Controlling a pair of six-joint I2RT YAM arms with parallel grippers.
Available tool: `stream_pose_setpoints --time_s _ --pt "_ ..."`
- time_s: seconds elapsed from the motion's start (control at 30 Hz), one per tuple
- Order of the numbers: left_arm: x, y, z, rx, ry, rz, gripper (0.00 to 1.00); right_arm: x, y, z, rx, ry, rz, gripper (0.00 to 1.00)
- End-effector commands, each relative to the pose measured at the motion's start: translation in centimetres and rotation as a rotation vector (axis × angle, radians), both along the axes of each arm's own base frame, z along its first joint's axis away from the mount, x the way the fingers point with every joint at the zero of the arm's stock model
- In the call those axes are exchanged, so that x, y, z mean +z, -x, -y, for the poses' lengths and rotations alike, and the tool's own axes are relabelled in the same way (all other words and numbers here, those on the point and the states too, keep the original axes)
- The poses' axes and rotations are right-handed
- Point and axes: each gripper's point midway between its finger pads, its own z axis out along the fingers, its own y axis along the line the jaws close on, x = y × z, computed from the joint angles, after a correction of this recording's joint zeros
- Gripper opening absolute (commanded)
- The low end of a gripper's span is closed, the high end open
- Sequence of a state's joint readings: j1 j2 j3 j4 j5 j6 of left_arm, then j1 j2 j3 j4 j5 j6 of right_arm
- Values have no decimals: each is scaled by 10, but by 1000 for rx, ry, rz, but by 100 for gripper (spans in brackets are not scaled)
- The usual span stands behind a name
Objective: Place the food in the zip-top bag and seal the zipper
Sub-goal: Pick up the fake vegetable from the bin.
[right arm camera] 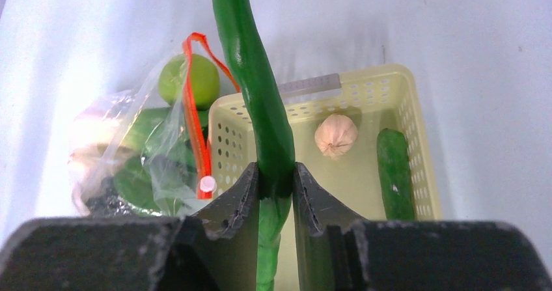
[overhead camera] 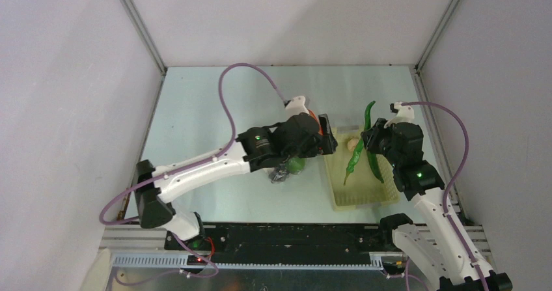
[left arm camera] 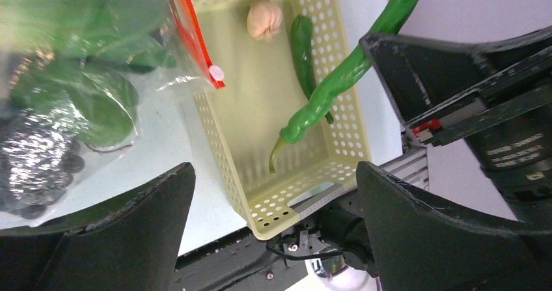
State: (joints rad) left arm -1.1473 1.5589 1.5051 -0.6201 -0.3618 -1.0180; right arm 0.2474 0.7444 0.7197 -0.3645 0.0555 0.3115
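The clear zip-top bag (left arm camera: 78, 89) lies left of the basket, holding a green apple (right arm camera: 189, 79), leafy bok choy (left arm camera: 97, 102) and dark grapes (left arm camera: 32, 167). Its orange-red zipper (right arm camera: 195, 122) gapes, with the white slider tab (left arm camera: 217, 73) at the near end. My left gripper (left arm camera: 275, 174) is open and holds nothing, hovering by the bag's mouth at the basket's left edge. My right gripper (right arm camera: 276, 174) is shut on a long green pepper (right arm camera: 257, 76), lifted over the basket. A garlic bulb (right arm camera: 336, 135) and a second green pepper (right arm camera: 395, 174) lie in the basket.
The pale yellow perforated basket (overhead camera: 358, 196) stands at the right front of the table, close to the right arm's base. In the top view the left arm (overhead camera: 215, 164) covers most of the bag. White enclosure walls stand on the left, right and far sides.
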Motion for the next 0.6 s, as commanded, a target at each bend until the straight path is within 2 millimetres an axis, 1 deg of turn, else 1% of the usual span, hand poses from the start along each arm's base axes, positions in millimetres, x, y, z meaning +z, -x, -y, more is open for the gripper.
stream_pose_setpoints --time_s 0.0,0.03,0.07,0.1,0.13,0.17,0.2,0.23,0.27,0.3,0.33,0.37,0.4,0.43,0.47,0.5,0.53,0.57 --pt "8 -23 -43 61 -33 69 100 9 10 -12 125 15 38 0" --pt "13 -30 -47 62 0 73 100 11 12 -17 161 7 41 0" --pt "6 -40 -56 76 -11 69 100 13 14 -19 182 10 52 0" --pt "9 -42 -56 61 9 68 100 14 17 -24 213 2 58 0" --pt "7 -51 -63 75 2 71 100 17 17 -25 227 7 72 0" --pt "7 -56 -64 79 0 73 100 17 19 -28 248 4 74 0" --pt "9 -63 -69 82 -17 89 100 18 19 -28 255 8 80 0" --pt "11 -69 -69 93 -33 100 100 17 19 -29 259 8 77 0" --pt "8 -72 -73 93 -71 102 100 16 18 -29 259 9 75 0" --pt "14 -80 -71 102 -86 118 100 14 17 -28 256 11 67 0" --pt "10 -83 -75 100 -132 110 100 13 17 -28 254 12 63 0" --pt "13 -91 -71 108 -151 118 100 12 16 -27 250 14 58 0" --pt "19 -94 -72 101 -177 126 100 11 16 -26 245 14 57 0" --pt "13 -100 -68 102 -211 118 100 10 15 -25 235 17 53 0" --pt "-7 -103 -69 95 -287 85 100 9 14 -23 227 17 50 0" --pt "4 -109 -64 97 -282 97 100 8 13 -21 214 21 47 0" --pt "-15 -111 -65 92 -352 60 100 7 13 -19 202 24 44 0" --pt "-3 -117 -60 97 -342 77 100 6 13 -18 196 25 40 0"
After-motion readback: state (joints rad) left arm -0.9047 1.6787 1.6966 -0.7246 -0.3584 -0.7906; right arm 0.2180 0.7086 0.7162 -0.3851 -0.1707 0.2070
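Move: The bag's orange zipper strip lies roughly 12 cm ahead of the open left hand, 2 cm to its left and 20 cm below; the filled part of the bag is some 12 cm left and 6 cm ahead. From the right hand, which already holds the long green pepper, that zipper is about 12 cm ahead, 11 cm left and 17 cm down. The bin's middle sits about 6 cm right of this hand, roughly level with it, with the garlic bulb some 9 cm ahead and 3 cm right. The right fingers keep their pinch on the long green pepper above the bin, drifting about 2.5 cm left and slightly back while turning some 13 degrees counter-clockwise, then staying nearly put. Wide open and staying high, the left hand sweeps about 10 cm forward towards the zipper, swinging left on the way and then partly back right, its left side rolling up a little. ##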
